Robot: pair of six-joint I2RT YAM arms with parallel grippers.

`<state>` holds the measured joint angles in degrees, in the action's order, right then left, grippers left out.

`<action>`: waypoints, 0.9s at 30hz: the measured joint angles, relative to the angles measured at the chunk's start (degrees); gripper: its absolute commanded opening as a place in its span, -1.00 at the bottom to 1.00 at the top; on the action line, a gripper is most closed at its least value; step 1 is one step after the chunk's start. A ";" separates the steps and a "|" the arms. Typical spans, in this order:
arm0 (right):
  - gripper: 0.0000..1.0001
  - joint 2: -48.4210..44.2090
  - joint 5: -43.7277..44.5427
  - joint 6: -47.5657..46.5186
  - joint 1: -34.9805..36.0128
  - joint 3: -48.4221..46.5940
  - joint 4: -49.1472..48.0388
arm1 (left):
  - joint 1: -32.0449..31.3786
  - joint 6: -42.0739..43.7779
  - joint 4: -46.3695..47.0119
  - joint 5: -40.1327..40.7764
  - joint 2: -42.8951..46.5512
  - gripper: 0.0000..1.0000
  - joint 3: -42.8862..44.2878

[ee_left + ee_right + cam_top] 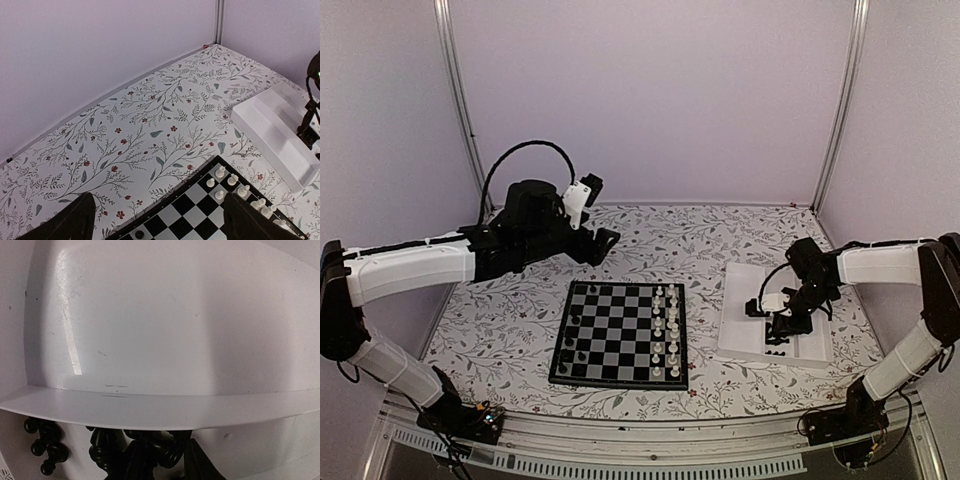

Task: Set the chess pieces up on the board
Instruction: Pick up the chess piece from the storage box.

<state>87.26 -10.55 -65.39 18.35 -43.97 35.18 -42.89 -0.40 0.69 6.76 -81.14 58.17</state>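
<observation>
The board (620,335) lies mid-table, with black chess pieces (572,335) along its left edge and white pieces (666,330) in its right columns. My left gripper (605,243) hangs open and empty above the tablecloth behind the board; in its wrist view the gripper (159,216) frames the board's corner (192,220). My right gripper (783,327) is down in the white tray (745,325). In the right wrist view its gripper (166,461) has dark fingers closing around a black chess piece (167,450) below the tray's divider (160,407). More black pieces (45,442) lie to the left.
A few loose black pieces (778,352) rest in the tray's near compartment. The floral tablecloth (130,125) runs back to the pale walls. In the left wrist view the tray (270,130) shows at the right, beyond the white pieces (232,178).
</observation>
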 measured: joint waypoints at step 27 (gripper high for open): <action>-0.82 -0.98 -1.99 2.91 -3.06 -2.21 2.95 | -0.70 -0.44 -0.20 -2.97 -1.27 0.68 0.72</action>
<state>86.28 -12.53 -62.48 15.29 -46.17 38.13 -43.59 -0.84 0.49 3.79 -82.41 58.89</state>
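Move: The black chess piece to be gripped already lies between the right gripper's open fingertips, practically at the hand point. Another black piece lies about 3 cm back and 1 cm to the left of the right gripper. A row of black pawns is some 7 cm back and 2 cm left, and the box divider stands roughly 3 cm to the left, level with the fingers. From the idle left gripper, the piece is about 40 cm right, 10 cm back and 23 cm below. Hold the right gripper in place low in the storage box, fingers pointing down, and close them from about a third open until they pinch the base end of the black piece. Keep that grip, then raise the hand about 1.5 cm off the box floor, easing slightly forward and right, away from the divider, with a clockwise turn of some 5 degrees. ##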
